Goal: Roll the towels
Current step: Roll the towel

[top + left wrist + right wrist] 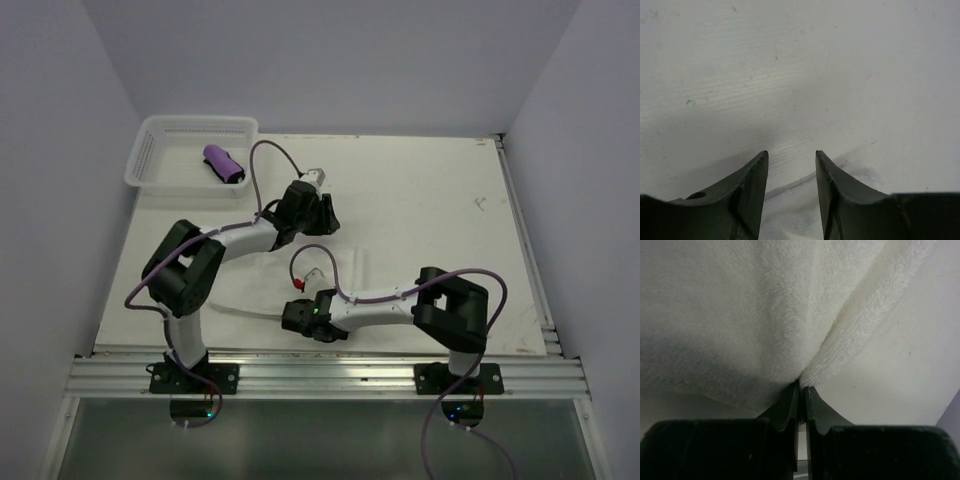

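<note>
The small purple towel (224, 164) lies rolled inside the white mesh basket (160, 135) at the back left. The large fluffy white towel (265, 290) lies on the table between the two arms and is hard to tell from the white tabletop. It fills the right wrist view (765, 315), where my right gripper (802, 386) is shut on a pinched edge of it, near the table's front (293, 317). My left gripper (322, 212) stands open farther back. Its fingers (755, 190) are in the air just behind an edge of the white towel (790, 215) without gripping it.
The white table (440, 210) stretches bare to the right, with a raised rail along its right edge (525, 240). Purple cables loop over both arms. Walls close in the back and both sides.
</note>
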`<state>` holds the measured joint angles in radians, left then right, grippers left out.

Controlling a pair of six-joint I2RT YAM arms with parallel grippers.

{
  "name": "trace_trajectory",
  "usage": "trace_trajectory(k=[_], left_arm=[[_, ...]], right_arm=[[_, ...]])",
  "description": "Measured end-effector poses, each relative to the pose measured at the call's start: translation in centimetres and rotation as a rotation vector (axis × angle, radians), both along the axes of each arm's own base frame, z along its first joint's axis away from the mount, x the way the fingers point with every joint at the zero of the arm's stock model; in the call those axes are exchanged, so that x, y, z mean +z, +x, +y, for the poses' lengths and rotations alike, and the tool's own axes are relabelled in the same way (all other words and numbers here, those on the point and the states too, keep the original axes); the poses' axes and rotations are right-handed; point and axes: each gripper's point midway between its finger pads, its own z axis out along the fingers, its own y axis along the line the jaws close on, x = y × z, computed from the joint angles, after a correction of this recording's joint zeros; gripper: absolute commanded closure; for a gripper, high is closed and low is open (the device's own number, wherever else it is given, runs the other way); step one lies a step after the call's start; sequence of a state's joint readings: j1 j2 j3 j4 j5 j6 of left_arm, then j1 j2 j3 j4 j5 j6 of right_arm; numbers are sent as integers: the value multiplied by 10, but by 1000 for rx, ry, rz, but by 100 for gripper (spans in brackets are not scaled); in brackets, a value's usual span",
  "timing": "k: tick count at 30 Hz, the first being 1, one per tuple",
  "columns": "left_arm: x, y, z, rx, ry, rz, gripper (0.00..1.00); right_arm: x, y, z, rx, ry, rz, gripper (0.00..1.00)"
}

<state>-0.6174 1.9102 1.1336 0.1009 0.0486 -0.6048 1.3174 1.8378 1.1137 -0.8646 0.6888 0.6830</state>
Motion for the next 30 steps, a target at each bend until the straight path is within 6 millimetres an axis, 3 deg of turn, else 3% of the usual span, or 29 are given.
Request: trace_trajectory(k=[4,7,9,12,19,25,30], left_arm=[[49,-1,-9,-43,-80,-76,33],[74,-6,-23,-115,-149,-101,30],[79,-12,-32,-170,-184,-90,30],[65,-21,-41,-226,-190,-37,29],[11,-42,-55,-271,-83,121,27],[4,-56,-79,-329,-32,148,27],[0,-57,-77,-316,37,147,27]], right_arm=[[-3,3,-3,3,-60,-9,100],[-3,4,-4,3,-76,-14,100],[-3,4,-4,3,-77,-15,100],[-3,5,-4,3,-81,-15,100],[-4,7,-6,6,-120,-26,100],[-4,8,-6,7,-130,-28,100],[-4,8,-7,7,-137,-29,100]])
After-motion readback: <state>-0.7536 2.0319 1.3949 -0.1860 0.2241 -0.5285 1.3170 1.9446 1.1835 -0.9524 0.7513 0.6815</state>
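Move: The white towel's far right corner lies some 6 cm back and 8 cm right of the left gripper, about 3 cm lower; from the right gripper it is roughly 14 cm ahead and 2 cm right, at about its height. The towel's pinched near end, in the right gripper, is about 19 cm back and 4 cm right of the left gripper; the purple roll lies 17 cm ahead and 24 cm left of the left gripper. Lift the left gripper about 8 cm off the table side, opening its fingers wider, then carry it right and back and lower it again so that the open fingers come down around the towel's far right corner, turning clockwise some 20 degrees. Keep the near end of the towel pinched in the right gripper, nearly in place, only rolling it slightly left side down. ##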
